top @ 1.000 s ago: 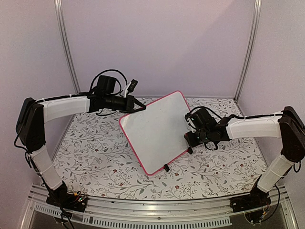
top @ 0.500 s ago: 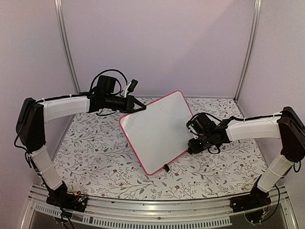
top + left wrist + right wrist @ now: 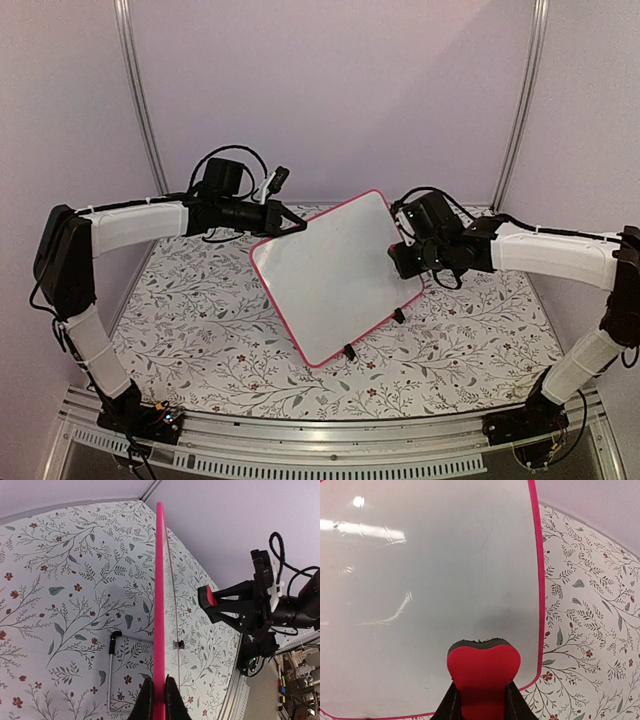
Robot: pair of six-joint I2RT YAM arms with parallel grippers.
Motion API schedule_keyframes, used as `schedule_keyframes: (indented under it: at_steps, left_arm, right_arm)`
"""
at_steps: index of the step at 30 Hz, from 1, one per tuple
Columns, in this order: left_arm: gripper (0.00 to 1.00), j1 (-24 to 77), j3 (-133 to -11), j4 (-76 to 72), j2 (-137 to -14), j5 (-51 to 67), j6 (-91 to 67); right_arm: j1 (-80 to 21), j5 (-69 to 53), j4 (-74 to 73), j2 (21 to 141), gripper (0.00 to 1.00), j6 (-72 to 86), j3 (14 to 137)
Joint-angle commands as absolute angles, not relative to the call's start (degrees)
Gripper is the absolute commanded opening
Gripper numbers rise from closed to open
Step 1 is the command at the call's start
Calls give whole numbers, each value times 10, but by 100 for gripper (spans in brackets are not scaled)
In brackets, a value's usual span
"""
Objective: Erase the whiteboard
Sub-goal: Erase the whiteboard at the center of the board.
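Observation:
The whiteboard (image 3: 335,275), white with a pink rim, stands tilted on its lower edge over the table. My left gripper (image 3: 296,228) is shut on its upper left rim; in the left wrist view the rim (image 3: 160,580) runs edge-on between the fingertips (image 3: 159,687). My right gripper (image 3: 400,262) is shut on a red eraser (image 3: 483,667), held near the board's lower right corner. The eraser's dark felt faces the board's face (image 3: 430,580), seemingly a short gap away. The left wrist view also shows the eraser (image 3: 206,596). I see no dark writing on the board.
Two black clip feet (image 3: 350,351) (image 3: 398,316) sit on the board's lower rim. A thin metal rod with a black tip (image 3: 111,667) lies on the floral table (image 3: 200,320) behind the board. Walls close in the back and sides.
My right gripper with the eraser has moved up from the board's lower right edge. The left arm and the board have stayed still.

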State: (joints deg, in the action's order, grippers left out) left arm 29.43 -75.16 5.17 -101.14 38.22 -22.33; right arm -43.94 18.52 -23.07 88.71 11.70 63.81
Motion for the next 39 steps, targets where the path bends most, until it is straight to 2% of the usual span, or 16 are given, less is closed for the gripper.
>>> schedule_keyframes:
  at_steps: [1, 10, 39]
  left_arm:
    - [0, 313, -749, 64, -1029, 355, -206]
    - [0, 313, -750, 64, -1028, 356, -205]
    - [0, 313, -749, 64, -1028, 356, -205]
  right_arm:
    - [-418, 212, -219, 922, 0, 105, 681]
    - [-404, 181, -207, 961, 0, 103, 671]
    - [-404, 139, -203, 938, 0, 119, 553]
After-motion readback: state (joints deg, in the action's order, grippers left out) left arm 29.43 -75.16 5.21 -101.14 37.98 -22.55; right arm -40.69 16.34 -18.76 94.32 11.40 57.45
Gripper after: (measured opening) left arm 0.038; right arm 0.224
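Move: The right hand holds the red eraser; the whiteboard's lower right part, which it goes for, lies about 8 cm below and 3 cm to its right, 1 cm farther out. The board's lower right corner is some 4 cm right, 1 cm back and 9 cm down; the right black clip is straight below by about 14 cm, 4 cm back. From the left hand, that lower right part is roughly 20 cm right, 3 cm back and 13 cm below. Left keeps holding the board; right carries the eraser forward, then strokes about 9 cm down and back along it. ##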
